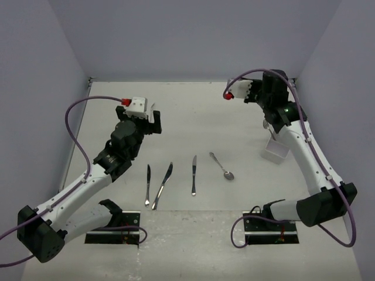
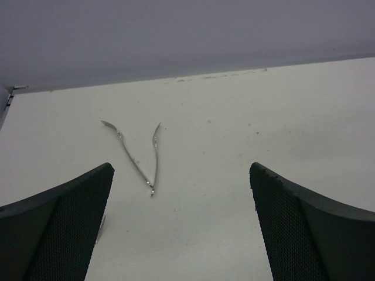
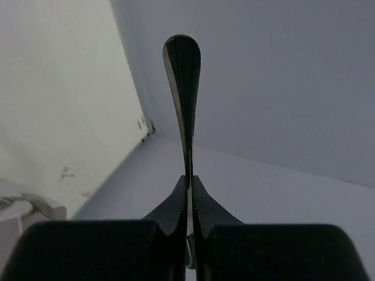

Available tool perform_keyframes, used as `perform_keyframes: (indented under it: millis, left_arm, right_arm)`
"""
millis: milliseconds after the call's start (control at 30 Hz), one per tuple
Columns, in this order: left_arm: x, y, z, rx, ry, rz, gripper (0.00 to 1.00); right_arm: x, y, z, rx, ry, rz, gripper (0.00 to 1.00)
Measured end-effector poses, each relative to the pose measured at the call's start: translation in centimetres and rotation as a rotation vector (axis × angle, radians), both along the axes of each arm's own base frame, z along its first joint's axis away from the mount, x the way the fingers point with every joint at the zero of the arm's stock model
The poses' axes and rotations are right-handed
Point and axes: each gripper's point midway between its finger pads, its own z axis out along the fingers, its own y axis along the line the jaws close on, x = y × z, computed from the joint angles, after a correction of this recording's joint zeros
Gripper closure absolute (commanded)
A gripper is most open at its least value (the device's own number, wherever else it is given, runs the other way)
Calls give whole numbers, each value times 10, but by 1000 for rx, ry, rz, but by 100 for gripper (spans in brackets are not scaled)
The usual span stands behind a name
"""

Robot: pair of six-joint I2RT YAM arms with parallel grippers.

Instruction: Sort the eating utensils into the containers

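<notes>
Three knives (image 1: 147,185) (image 1: 163,184) (image 1: 193,174) and a spoon (image 1: 222,166) lie in a loose row on the pale table in front of the arm bases. My right gripper (image 3: 190,178) is shut on a slim utensil handle (image 3: 183,70) that sticks out past the fingertips, raised above the table. In the top view this gripper (image 1: 268,115) hangs just above the white container (image 1: 275,151), whose corner (image 3: 17,211) shows low in the right wrist view. My left gripper (image 2: 181,170) is open and empty over the left-middle table (image 1: 153,117). Two thin utensils (image 2: 126,155) (image 2: 156,155) lie in a V ahead of it.
Grey walls close the table on three sides, with the back-left corner (image 2: 12,93) in the left wrist view. Purple cables loop off both arms. The arm bases (image 1: 114,231) (image 1: 272,234) sit at the near edge.
</notes>
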Motion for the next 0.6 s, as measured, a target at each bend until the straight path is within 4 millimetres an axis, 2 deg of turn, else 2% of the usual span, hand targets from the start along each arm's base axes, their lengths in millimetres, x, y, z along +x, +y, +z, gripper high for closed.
perform_keyframes:
  millis: [200,333,500,600]
  left_arm:
    - [17,-11,-34,50,107,8,0]
    - [20,-16,-50,79,156,-9,0]
    - [15,-14,-55,61,130,-16,0]
    - [11,-10,-67,67,141,-13,0]
  right_arm:
    - [1,-63,7,-444,28,19,100]
    - [-4,-106,-5,-689,125,-80,100]
    - [-16,-147,-18,-843,276,-179,100]
    - [-31,-172,-21,-894,343,-250,100]
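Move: Behind, below and to the right of the right hand, which already holds a spoon, lies the white divided box: about 6 cm back, 16 cm right and some 31 cm down. An already sorted spoon leans in the box, about 4 cm back, 12 cm right and 28 cm below that hand. The last loose spoon lies roughly 19 cm back, 11 cm left and 34 cm down. From the left hand the box is some 58 cm right, 3 cm forward and 26 cm down. Carrying the pinched spoon high through the air, the right hand sweeps about 17 cm right towards the space above the white box, easing back and down a little late on. Its wrist rolls some 50 degrees, left side dipping, so the fingers swing from nearly forward to forward-right and slightly steeper down. The empty left hand sinks about 7 cm, fingers wide open. ##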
